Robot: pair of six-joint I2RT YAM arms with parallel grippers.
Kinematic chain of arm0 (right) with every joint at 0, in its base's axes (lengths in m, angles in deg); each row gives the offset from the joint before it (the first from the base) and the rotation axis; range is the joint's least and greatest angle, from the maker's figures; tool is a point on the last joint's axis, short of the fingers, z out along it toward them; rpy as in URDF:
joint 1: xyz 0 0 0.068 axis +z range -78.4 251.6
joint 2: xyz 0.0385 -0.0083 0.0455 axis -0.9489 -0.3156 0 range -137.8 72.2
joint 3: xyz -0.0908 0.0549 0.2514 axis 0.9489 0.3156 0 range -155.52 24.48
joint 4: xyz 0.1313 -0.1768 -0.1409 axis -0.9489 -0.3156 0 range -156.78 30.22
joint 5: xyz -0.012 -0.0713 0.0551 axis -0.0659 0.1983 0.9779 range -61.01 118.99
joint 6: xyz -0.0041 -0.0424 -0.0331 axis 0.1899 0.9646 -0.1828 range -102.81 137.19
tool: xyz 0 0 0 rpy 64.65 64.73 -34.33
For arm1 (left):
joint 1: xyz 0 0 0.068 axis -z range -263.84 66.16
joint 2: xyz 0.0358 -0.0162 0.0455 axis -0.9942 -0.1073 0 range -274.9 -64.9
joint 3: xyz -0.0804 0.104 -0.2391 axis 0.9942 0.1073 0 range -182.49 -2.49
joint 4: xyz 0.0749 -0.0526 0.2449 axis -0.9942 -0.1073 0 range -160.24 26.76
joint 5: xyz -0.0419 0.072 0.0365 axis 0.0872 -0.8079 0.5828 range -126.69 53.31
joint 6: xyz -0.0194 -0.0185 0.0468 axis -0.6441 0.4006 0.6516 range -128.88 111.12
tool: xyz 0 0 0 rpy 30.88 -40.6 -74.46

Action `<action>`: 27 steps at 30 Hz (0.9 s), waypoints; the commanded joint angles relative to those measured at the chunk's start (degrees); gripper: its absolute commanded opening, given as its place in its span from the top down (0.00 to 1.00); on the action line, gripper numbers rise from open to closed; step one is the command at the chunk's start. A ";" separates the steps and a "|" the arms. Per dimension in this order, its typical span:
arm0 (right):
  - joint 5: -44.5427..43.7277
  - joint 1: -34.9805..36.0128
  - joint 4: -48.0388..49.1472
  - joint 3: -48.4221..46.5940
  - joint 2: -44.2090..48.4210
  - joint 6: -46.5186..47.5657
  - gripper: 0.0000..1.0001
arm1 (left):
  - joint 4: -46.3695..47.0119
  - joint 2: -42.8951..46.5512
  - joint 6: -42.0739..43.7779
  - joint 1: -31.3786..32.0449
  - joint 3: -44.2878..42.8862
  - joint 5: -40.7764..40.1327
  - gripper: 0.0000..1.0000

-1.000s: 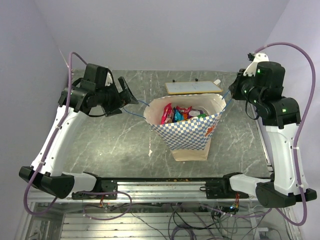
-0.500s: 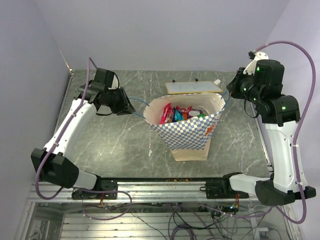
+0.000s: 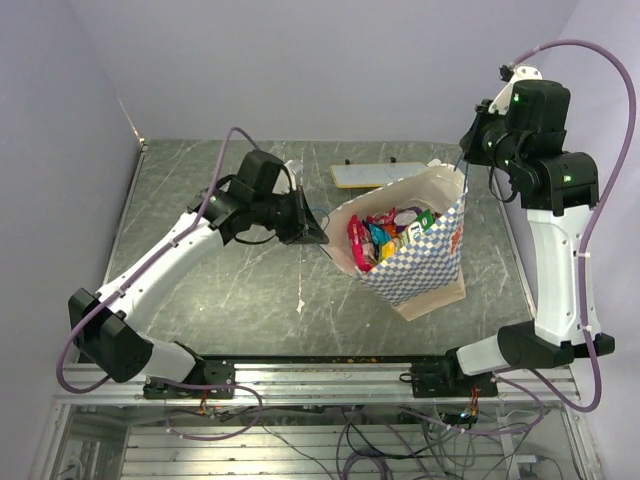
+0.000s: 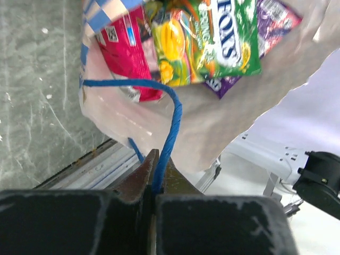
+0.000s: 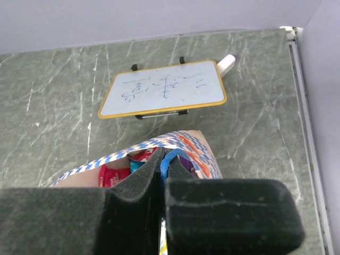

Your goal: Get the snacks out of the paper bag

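Observation:
The blue-and-white checkered paper bag [image 3: 420,262] hangs tilted, its mouth turned up and to the left. Glossy snacks [image 3: 385,232] fill the opening. My left gripper [image 3: 316,233] is at the bag's left side, shut on a thin blue cord handle [image 4: 173,119]. In the left wrist view a green-yellow packet [image 4: 212,37], a red-pink packet [image 4: 130,53] and a purple packet [image 4: 276,21] lie inside the cream lining. My right gripper [image 3: 465,165] holds the bag's upper right rim from above, shut on the other blue cord handle [image 5: 169,158].
A yellow-framed whiteboard [image 3: 372,176] on black feet lies behind the bag, with a white marker cap [image 5: 227,62] at its corner. Walls close in the table on the left, back and right. A metal rail [image 3: 320,372] runs along the near edge.
My left gripper swung right to the bag, and its open jaws shut on the left handle. My right arm rose, and the bag lifted, tilted and shifted right.

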 commanded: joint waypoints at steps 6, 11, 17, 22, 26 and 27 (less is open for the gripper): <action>39.37 -0.22 28.81 22.50 10.87 -8.58 1.00 | 3.26 4.61 -1.91 3.92 6.13 0.53 0.93; 49.24 0.21 44.07 39.89 17.95 -23.01 1.00 | 3.60 6.37 -1.56 5.06 9.92 1.74 0.93; 37.95 0.23 30.26 29.37 15.23 -16.78 1.00 | -5.43 4.12 6.16 5.03 3.18 -1.92 0.85; 30.90 0.26 27.24 28.27 16.03 -16.91 1.00 | -12.43 3.46 10.66 5.04 -4.33 -8.41 0.65; 27.41 0.22 27.22 29.53 17.94 -17.01 1.00 | -17.42 2.95 12.83 5.04 -11.26 -13.09 0.46; 25.76 0.20 26.77 29.56 18.33 -17.07 1.00 | -18.84 2.50 13.40 5.04 -13.17 -13.93 0.42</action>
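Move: Both hands still pinch a blue handle of the paper bag. From the left gripper the snacks lie about 13 cm to the right, 4 cm ahead and 13 cm down, with the bag's left rim some 5 cm right, level ahead and 3 cm lower. From the right gripper the snacks are about 10 cm left, 6 cm back and 28 cm below; the whiteboard lies some 11 cm left, 14 cm ahead and 40 cm down. Draw the left gripper back about 5 cm and down 3 beside the bag's left rim, then open to roughly half, letting go of its handle as you lift some 5 cm. Meanwhile keep the right handle pinched and swing it left about 12 cm over the bag, dipping and drawing back, rolling the hand's left side up and turning counter-clockwise some 30 degrees; then rise again, easing right slightly. ##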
